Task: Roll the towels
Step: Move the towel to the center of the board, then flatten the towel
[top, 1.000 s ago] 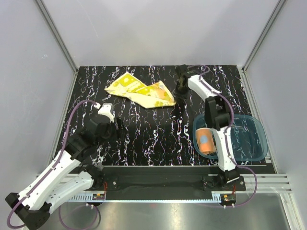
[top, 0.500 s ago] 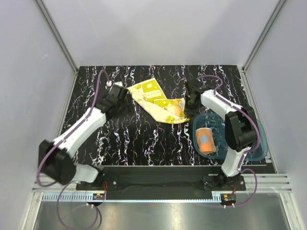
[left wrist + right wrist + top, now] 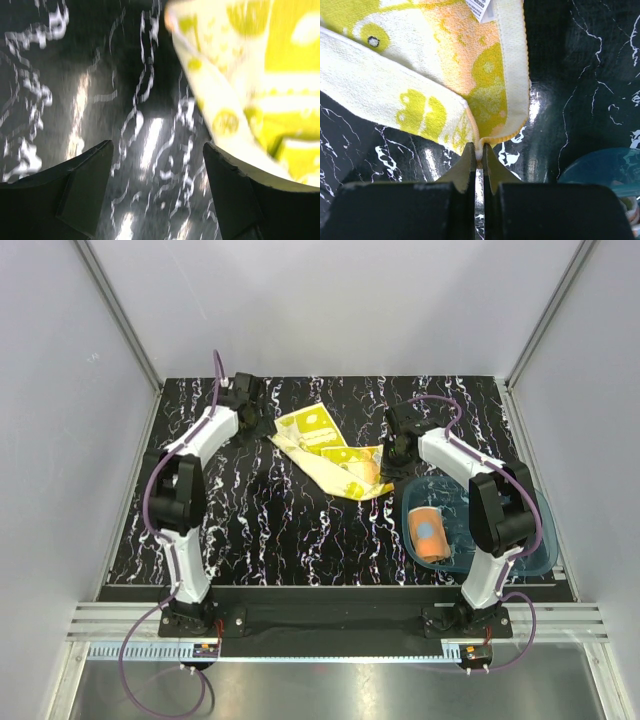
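Observation:
The yellow towel (image 3: 330, 452) lies crumpled and partly spread at the back middle of the black marbled table. My right gripper (image 3: 385, 470) is shut on its near right corner, and the right wrist view shows the hem pinched between the tips (image 3: 479, 152) with the yellow towel (image 3: 445, 65) spread beyond. My left gripper (image 3: 262, 423) hovers at the towel's left edge; in its own view it stands open (image 3: 157, 165) over bare table, with the yellow towel (image 3: 250, 75) just past its right finger. The orange towel (image 3: 430, 533) lies rolled in the blue tray.
The translucent blue tray (image 3: 520, 540) sits at the near right, and its rim (image 3: 605, 170) shows close to my right gripper. Grey walls and metal rails close in the table on three sides.
My left arm swung from the near left to the towel's left edge at the back. My right gripper dragged the yellow towel rightward and nearer, then held still.

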You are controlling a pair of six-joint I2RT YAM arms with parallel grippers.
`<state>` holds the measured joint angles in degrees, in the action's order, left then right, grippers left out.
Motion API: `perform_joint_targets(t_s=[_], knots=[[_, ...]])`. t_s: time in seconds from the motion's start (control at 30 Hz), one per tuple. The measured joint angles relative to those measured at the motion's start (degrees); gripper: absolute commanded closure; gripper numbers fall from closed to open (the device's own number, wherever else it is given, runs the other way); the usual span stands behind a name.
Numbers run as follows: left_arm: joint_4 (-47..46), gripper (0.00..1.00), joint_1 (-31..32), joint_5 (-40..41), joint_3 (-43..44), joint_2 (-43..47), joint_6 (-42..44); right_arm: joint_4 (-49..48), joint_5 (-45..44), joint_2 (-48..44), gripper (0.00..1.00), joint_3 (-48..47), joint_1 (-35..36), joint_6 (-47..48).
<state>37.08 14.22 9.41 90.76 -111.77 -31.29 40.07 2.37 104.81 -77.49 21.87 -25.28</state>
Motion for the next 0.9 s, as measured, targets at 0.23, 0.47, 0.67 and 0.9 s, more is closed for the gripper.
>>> perform_joint_targets(t_s=[0.23, 0.47, 0.67, 0.9], knots=[[-0.3, 0.28, -1.9, -1.3, 12.2, -10.7, -0.9, -0.3, 0.3, 0.3, 1.0, 0.0, 0.2, 0.3], [1.1, 0.34, -2.0, -1.6, 21.5, -19.2, -3.7, -0.4, 0.3, 1.2, 1.0, 0.0, 0.2, 0.8], [3.3, 0.37, -3.3, -1.7, 23.4, -22.2, -5.4, -0.3, 0.3, 1.5, 1.0, -0.1, 0.2, 1.1], [3.9, 0.69, -5.1, -2.8, 24.0, -23.7, -6.5, -0.3, 0.4, 2.7, 1.0, -0.1, 0.3, 1.1]])
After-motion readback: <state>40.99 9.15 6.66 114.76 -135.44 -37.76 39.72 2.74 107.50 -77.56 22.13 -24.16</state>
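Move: The yellow towel's far-left corner lies about 9 cm ahead of the open left gripper, 2 cm to its left and some 7 cm below. The towel's far corner is about 9 cm farther out than that left corner and 11 cm to the right of it. The right gripper already pinches the near-right corner; from it the far-left corner is roughly 16 cm ahead and 24 cm left, while the rolled orange towel sits about 11 cm back and 8 cm right. Bring the left gripper about 8 cm forward to the yellow towel's far-left corner, sinking as you go, then straight down, some 6 cm in all, drifting slightly left and turning a little counter-clockwise. Start closing the fingers around the corner at the end, to roughly half open. Keep the right pinch shut and ease that hand down by a couple of centimetres. ##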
